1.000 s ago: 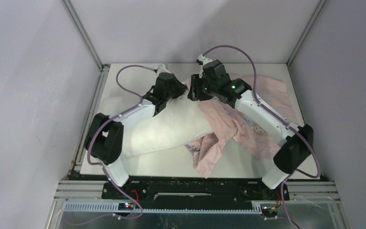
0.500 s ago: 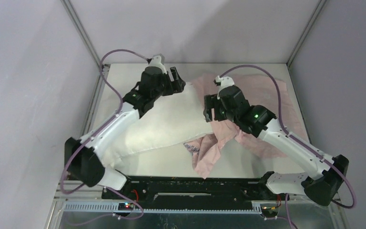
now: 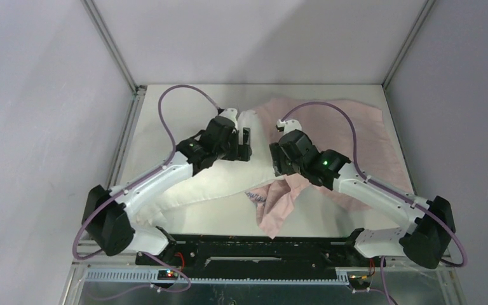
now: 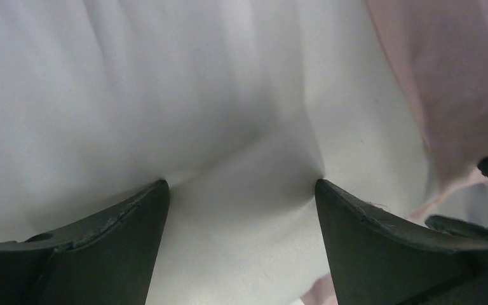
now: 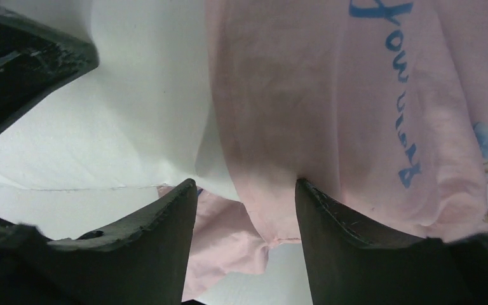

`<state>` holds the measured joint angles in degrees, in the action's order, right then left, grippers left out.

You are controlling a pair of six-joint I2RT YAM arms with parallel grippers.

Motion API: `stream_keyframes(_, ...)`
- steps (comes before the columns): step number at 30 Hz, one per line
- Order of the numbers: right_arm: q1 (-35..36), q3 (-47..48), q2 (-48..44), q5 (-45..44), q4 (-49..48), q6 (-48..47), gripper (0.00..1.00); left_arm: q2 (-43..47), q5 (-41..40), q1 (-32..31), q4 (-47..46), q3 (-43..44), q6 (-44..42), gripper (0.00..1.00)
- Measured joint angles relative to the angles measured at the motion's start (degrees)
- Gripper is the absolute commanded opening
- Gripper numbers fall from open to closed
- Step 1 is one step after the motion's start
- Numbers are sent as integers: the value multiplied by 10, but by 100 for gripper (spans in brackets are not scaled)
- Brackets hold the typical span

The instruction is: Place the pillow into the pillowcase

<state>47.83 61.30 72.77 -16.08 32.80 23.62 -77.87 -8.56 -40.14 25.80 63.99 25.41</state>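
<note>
The white pillow [image 3: 229,176] lies slantwise on the table, from near left to far middle. Over its far right end the pink pillowcase [image 3: 349,121] is spread out, and a bunched part [image 3: 276,204] trails toward me. My left gripper [image 3: 245,145] [image 4: 241,185] is open wide, both fingertips dented into the pillow [image 4: 184,95]. Just to its right, my right gripper [image 3: 275,159] [image 5: 246,185] is open astride the hem of the pillowcase [image 5: 330,108], where pink cloth meets pillow [image 5: 140,114]. Its right fingertip [image 5: 311,194] touches the cloth. Blue writing shows on the case.
The white table [image 3: 152,121] is boxed in by grey walls at left, right and back, with metal posts at the far corners. The two grippers stand close together; the left one's finger [image 5: 25,63] shows in the right wrist view.
Both grippers have come down from the far end toward me. The left one opened from shut and now presses into the pillow. The right one opened and sits at the pillowcase hem.
</note>
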Motion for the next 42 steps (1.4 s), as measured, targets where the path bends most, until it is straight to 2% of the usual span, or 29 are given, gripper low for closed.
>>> stream_keyframes(4, 3, -8, 18, -20, -7, 4, 56, -38, -21, 0, -24, -2, 20, 58)
stream_keyframes(6, 3, -13, 27, -29, -8, 4, 50, -49, -28, 0, -38, -5, 31, 45)
stream_keyframes(9, 3, -21, 42, -47, -7, 2, 24, -52, -33, 0, -49, -11, 47, 20)
stream_keyframes(10, 3, -22, 44, -53, -7, 4, 16, -52, -33, 0, -53, -12, 50, 8)
stream_keyframes(11, 3, -23, 45, -57, -5, 4, 11, -52, -33, 0, -56, -13, 53, 1)
stream_keyframes(16, 15, 7, 36, -69, 19, 10, 4, -58, -33, -1, -72, -14, 67, 0)
stream_keyframes(24, 87, 139, 31, -26, 35, -1, 6, -88, -59, -10, -102, -14, 109, 0)
stream_keyframes(30, 77, 143, 48, 10, 44, 4, 2, -101, -69, -20, -133, -16, 141, 0)
stream_keyframes(34, 74, 106, 51, 27, 26, 20, 0, -95, -63, -22, -149, -25, 160, 0)
stream_keyframes(39, 60, -16, 53, 67, -36, 51, 0, -64, -40, -23, -136, -25, 177, 0)
stream_keyframes(42, 40, -56, 55, 82, -44, 63, 19, -50, -17, -28, -125, -25, 186, 0)
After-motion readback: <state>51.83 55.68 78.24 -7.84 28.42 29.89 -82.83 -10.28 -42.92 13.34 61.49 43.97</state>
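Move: The left hand, wide open, has the fold of the pillow it will grip about 2 cm ahead, 1 cm right and 3 cm below; the pillowcase mouth's far stretch runs some 7 cm to its right, 2 cm ahead and 4 cm lower. From the right hand, the near stretch of the mouth's edge is about 1 cm ahead, 1 cm right and 4 cm down, the pillow's near corner some 4 cm back, straight in line and 7 cm below, and the case's loose tail about 15 cm back, 1 cm left and 14 cm below. Both hands sink some 3 cm and shut: the left pinches a fold of pillow, the right the pillowcase's mouth edge. The left keeps its grip, working the pillow about 4 cm rightward into the mouth, first also slightly forward and down, then back and up, its left side dipping about 15 degrees. The right hauls the edge up some 11 cm and left, slightly back, then lowers it about 13 cm, back and a little right, beside the near corner. ##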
